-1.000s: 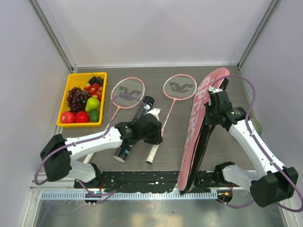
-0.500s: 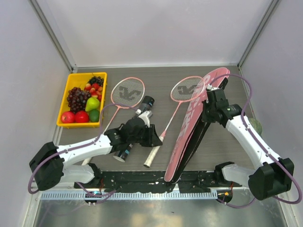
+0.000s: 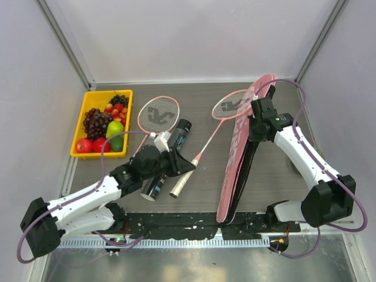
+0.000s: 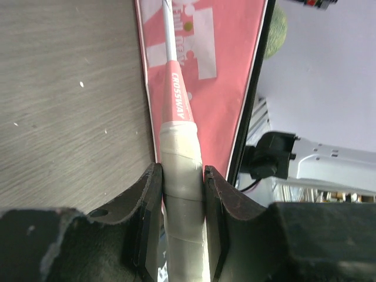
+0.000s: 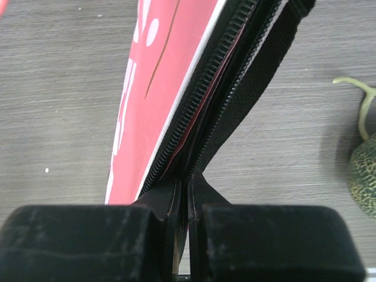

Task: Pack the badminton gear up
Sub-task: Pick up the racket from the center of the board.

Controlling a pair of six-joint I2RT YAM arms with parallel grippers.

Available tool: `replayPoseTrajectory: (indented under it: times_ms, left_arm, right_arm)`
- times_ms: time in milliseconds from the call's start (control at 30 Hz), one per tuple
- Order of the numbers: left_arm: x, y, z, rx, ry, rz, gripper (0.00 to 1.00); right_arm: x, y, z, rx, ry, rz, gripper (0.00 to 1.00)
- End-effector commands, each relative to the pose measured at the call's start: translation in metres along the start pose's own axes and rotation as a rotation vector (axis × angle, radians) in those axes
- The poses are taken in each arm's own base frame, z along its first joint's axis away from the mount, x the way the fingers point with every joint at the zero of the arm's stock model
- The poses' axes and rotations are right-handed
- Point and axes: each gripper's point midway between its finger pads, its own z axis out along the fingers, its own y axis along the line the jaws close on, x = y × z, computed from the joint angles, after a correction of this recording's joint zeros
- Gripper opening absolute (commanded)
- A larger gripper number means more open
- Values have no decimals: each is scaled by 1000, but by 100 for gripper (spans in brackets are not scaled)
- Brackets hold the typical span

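My left gripper [image 3: 177, 163] is shut on the white handle [image 4: 181, 158] of a pink-framed racket [image 3: 230, 106]. The racket's shaft slants up to the right, and its head rests against the top of the pink racket-shaped bag [image 3: 238, 161]. My right gripper [image 3: 257, 121] is shut on the bag's black zipper edge [image 5: 220, 82], holding that flap up. A second racket [image 3: 157, 114] lies flat near the tray. The dark tube [image 3: 183, 127] lies under my left arm, partly hidden.
A yellow tray [image 3: 78, 126] of fruit stands at the back left. A green netted melon [image 5: 365, 176] lies right of the bag, close to the right wall. The bag's near end reaches the black base strip [image 3: 176, 226].
My left gripper has risen with the racket, and the racket's head has swung right onto the bag's top. The right gripper has shifted the bag's flap towards the back.
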Motion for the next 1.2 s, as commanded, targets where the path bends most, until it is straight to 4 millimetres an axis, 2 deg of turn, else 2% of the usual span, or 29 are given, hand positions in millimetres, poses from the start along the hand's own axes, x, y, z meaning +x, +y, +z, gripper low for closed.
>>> replayPoseTrajectory:
  times_ms: [0,133,167,233,400,533,767,867,1000,1167]
  left_arm:
    - [-43,-20,-21,80,-196,-14,0]
    - [-53,-23,-33,93,-228,3,0]
    - [-53,-22,-34,93,-228,4,0]
    - [-55,-24,-36,108,-232,-3,0]
    - [-53,-33,-36,154,-210,-21,0]
    - [-43,-22,-31,139,-173,-25,0]
    - [-5,0,-11,161,-37,-81,0]
    - [6,4,-5,183,-3,-90,0]
    - [14,11,2,166,30,-73,0]
    - [21,12,9,159,76,-50,1]
  right_arm:
    - [-16,-15,-10,96,-25,-41,5]
    - [-22,-40,-35,199,-88,-50,5]
    - [-29,-47,-43,238,-110,-45,5]
    - [-26,-58,-52,296,-89,-59,5]
    - [-24,-67,-44,372,-43,-84,5]
    - [-28,-35,-21,221,-42,-32,5]
    - [-60,25,10,-56,-169,130,5]
    - [-63,46,28,-146,-174,178,5]
    - [-50,59,52,-170,-122,156,5]
    - [-40,66,61,-224,-113,115,6]
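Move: The left gripper already holds the racket by its handle; the pink bag it is meant for has its middle about 28 cm to the right and 9 cm ahead, the tube's middle some 11 cm left, 3 cm ahead and roughly 6 cm lower. From the right gripper, which already grips the bag's zipped edge, the racket head lies about 16 cm ahead, 10 cm left and slightly lower, and the melon about 28 cm right, 10 cm back and well below. Swing the bag's zipped edge right and up about 5 cm with the right gripper, rolling it, then sweep it left, forward and down, some 10 cm leftward, rolling back the other way, towards the racket head. Meanwhile lift the racket a little left, forward and up with the left gripper, hold briefly, then lower it about 8 cm; keep both grips. ##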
